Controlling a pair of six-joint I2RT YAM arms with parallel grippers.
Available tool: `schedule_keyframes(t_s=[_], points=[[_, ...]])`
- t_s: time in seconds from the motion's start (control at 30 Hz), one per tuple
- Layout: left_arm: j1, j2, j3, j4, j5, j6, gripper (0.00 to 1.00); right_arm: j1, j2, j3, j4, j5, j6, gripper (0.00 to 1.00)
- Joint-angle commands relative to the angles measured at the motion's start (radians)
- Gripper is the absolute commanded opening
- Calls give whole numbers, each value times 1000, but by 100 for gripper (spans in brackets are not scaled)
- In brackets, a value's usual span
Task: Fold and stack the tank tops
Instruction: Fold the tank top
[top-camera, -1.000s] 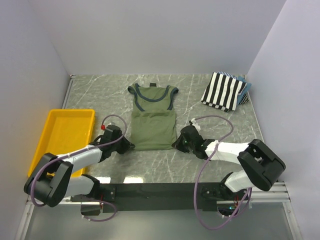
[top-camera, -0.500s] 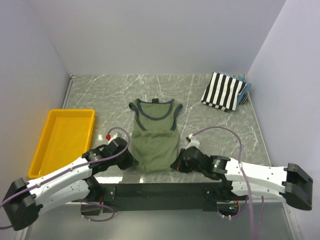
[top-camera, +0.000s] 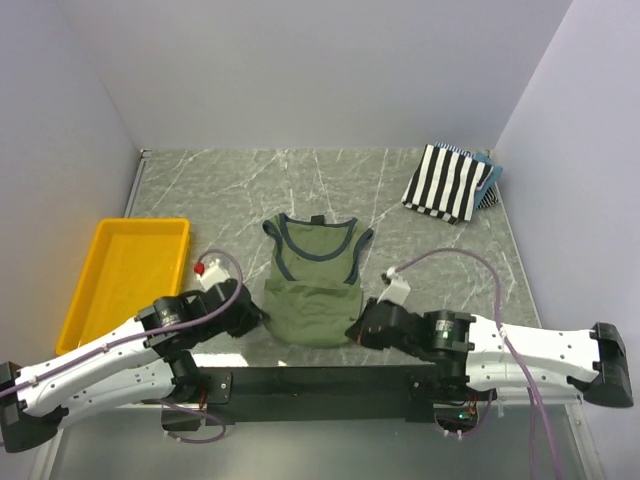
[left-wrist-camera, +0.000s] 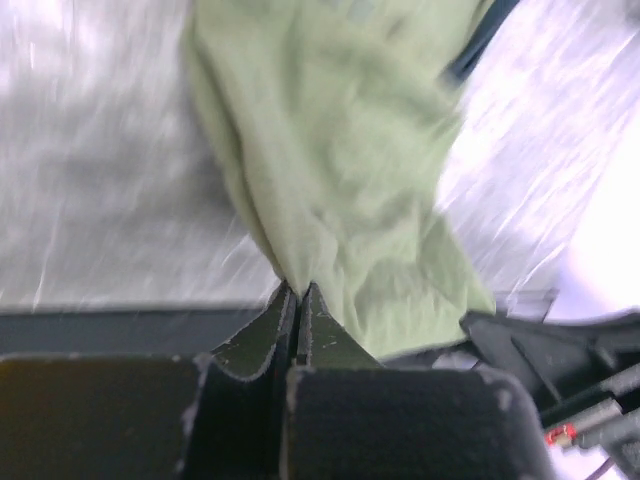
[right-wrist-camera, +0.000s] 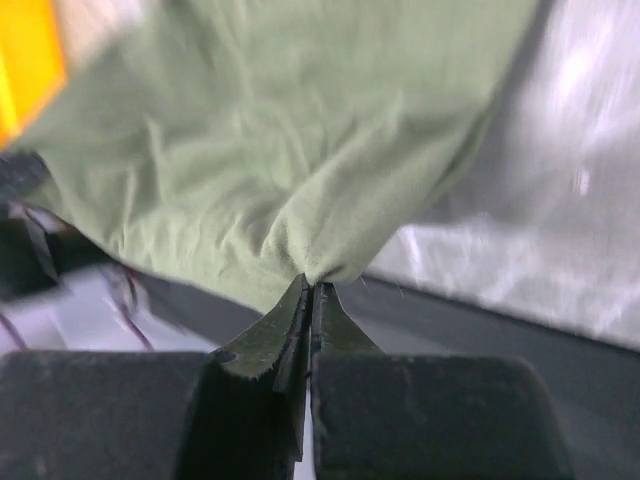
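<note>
The olive-green tank top (top-camera: 312, 280) with navy trim lies partly on the marble table (top-camera: 200, 190), its hem held up at the near edge. My left gripper (top-camera: 258, 318) is shut on its lower left corner; the left wrist view shows the cloth (left-wrist-camera: 340, 180) pinched at the tips of that gripper (left-wrist-camera: 298, 290). My right gripper (top-camera: 355, 330) is shut on the lower right corner; the right wrist view shows the cloth (right-wrist-camera: 270, 150) bunched at the tips of that gripper (right-wrist-camera: 310, 283). The black-and-white striped tank top (top-camera: 450, 180) lies folded at the far right corner.
A yellow plastic tray (top-camera: 125, 275) sits at the left of the table. White walls close in the table at the back and both sides. The black base rail (top-camera: 320, 385) runs along the near edge.
Both grippers have pulled the green tank top toward the near edge, holding its lower corners. Both arms have lifted the hem at the front. The striped top has not moved.
</note>
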Motion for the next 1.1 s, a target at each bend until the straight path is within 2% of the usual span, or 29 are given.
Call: schedule_keyframes(t_s=[0.0, 0.03, 0.13, 0.23, 0.33, 0.6, 0.73, 1.07], points=[[79, 49, 87, 40, -125, 116, 1, -104, 6, 97, -2, 90, -129, 0], [153, 63, 108, 103, -111, 151, 1, -175, 8, 120, 13, 82, -163, 0], [305, 109, 137, 195, -52, 285, 1, -272, 44, 177, 67, 44, -289, 0], [424, 190, 176, 333, 2, 379, 1, -406, 104, 241, 114, 4, -412, 0], [496, 262, 228, 402, 43, 409, 1, -483, 170, 292, 154, -48, -470, 0], [626, 521, 349, 589, 108, 440, 0, -740, 412, 395, 285, -198, -608, 0], [708, 702, 421, 669, 178, 449, 0, -838, 541, 461, 343, -272, -645, 0], [782, 1165, 740, 817, 364, 498, 1, -963, 914, 695, 369, -349, -651, 1]])
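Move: Both hands grip the hem corners of the tank top just over the table's near edge. The left shoulder lies about 31 cm ahead, 3 cm right and 12 cm below the left hand; the neckline is some 28 cm ahead and 15 right. From the right hand the right shoulder is roughly 33 cm ahead, 4 right and 10 below, the neckline 31 ahead and 10 left, the striped stack about 49 ahead and 28 right. Forward in a fast low arc, both hands together carry the pinched hem about 35 cm out over the body of the tank top to its shoulder end, first rising some 6–7 cm, then sinking nearly back to starting height. The fingers tip up a little, the left hand turning slightly counter-clockwise and the right clockwise, and both keep their grip. ##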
